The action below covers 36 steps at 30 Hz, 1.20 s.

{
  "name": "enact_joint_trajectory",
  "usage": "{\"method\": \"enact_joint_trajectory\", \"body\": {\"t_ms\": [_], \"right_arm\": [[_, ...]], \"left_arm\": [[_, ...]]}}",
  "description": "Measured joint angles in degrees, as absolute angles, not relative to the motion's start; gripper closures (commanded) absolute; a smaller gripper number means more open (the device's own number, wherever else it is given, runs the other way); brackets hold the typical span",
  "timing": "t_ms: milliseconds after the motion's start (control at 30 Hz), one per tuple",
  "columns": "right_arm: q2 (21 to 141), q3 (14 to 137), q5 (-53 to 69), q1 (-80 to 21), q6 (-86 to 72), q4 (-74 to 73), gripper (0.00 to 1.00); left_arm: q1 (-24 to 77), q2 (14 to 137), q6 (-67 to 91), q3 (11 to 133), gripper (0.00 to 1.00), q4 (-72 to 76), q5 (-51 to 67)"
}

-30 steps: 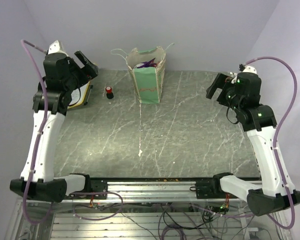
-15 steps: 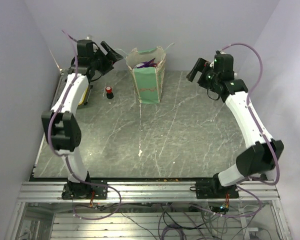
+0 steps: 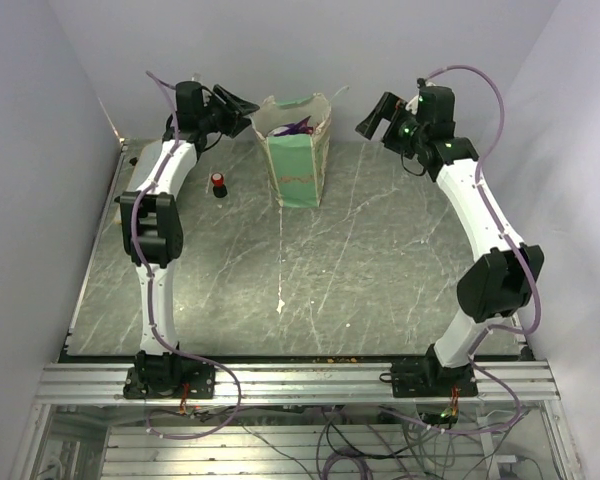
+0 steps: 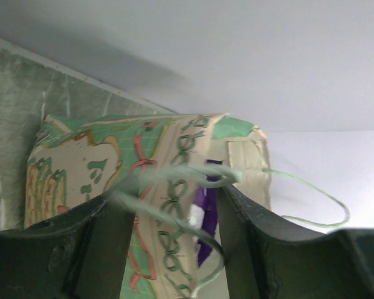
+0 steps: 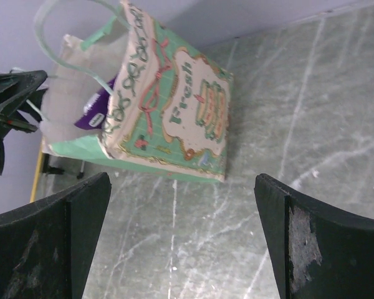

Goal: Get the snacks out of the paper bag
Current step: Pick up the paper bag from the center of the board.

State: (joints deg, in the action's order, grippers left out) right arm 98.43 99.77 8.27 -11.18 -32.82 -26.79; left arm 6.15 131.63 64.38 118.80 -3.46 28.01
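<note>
The mint-green and cream paper bag stands upright at the back of the table. Purple snack packets show in its open top; other snacks are hidden inside. My left gripper is open at the bag's left rim. In the left wrist view the bag fills the lower middle of the frame, a string handle loops between the open gripper, and a purple snack shows. My right gripper is open to the right of the bag, apart from it. The right wrist view shows the bag and a purple snack beyond the wide-open gripper.
A small red-capped bottle stands on the table left of the bag. The back wall is close behind the bag. My left gripper's fingers show at the left edge of the right wrist view, with a yellow-edged flat thing below.
Both arms have stretched out and swung inward to the back of the table. The left gripper has reached the bag's left handle; the right gripper has come nearer the bag's right side.
</note>
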Motion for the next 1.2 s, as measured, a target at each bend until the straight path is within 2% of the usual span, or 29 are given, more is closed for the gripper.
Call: {"method": "enact_joint_trajectory", "body": {"t_ms": [133,267,467,800,1067,1133,1200], "right_arm": [[102.54,102.26,11.99,-11.09,-34.63,-23.11,0.0],[108.77,104.99,17.26,-11.11,-39.05,-16.69,0.0],[117.58,111.18,22.37,-11.68,-44.75,-9.61,0.02],[123.42,117.67,26.0,-13.96,-50.33,-0.32,0.07],[126.63,121.6,24.64,-15.46,-52.75,3.92,0.34],[128.75,124.31,24.36,-15.73,-52.95,3.6,0.51],[130.23,126.04,23.86,-15.9,-52.77,2.94,0.76]], "left_arm": [[6.07,130.93,64.4,120.25,0.43,-3.25,28.42],[5.89,130.96,64.51,123.37,0.61,-3.7,29.19],[5.48,131.13,65.58,128.07,0.66,-3.64,31.35],[4.05,133.29,68.99,129.67,0.78,-3.09,34.92],[3.51,136.22,69.73,133.56,0.84,-3.16,38.17],[3.33,136.33,68.93,133.95,0.86,-3.75,38.63],[3.22,136.31,68.23,134.21,0.89,-4.08,39.07]]}}
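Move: The paper bag's left string handle is already between the left hand's fingers; the bag's middle lies about 11 cm to that hand's right, level in depth, some 12 cm lower. The red-capped bottle stands roughly 15 cm back, 7 cm left and 22 cm below. From the right hand the right handle is about 11 cm ahead and 11 cm left at nearly its own height, with the bag's middle 11 cm ahead, 19 cm left and 18 cm down. Left hand closes on its handle, rising 7 cm; right reaches forward-left some 18 cm, half-closing round the other. ##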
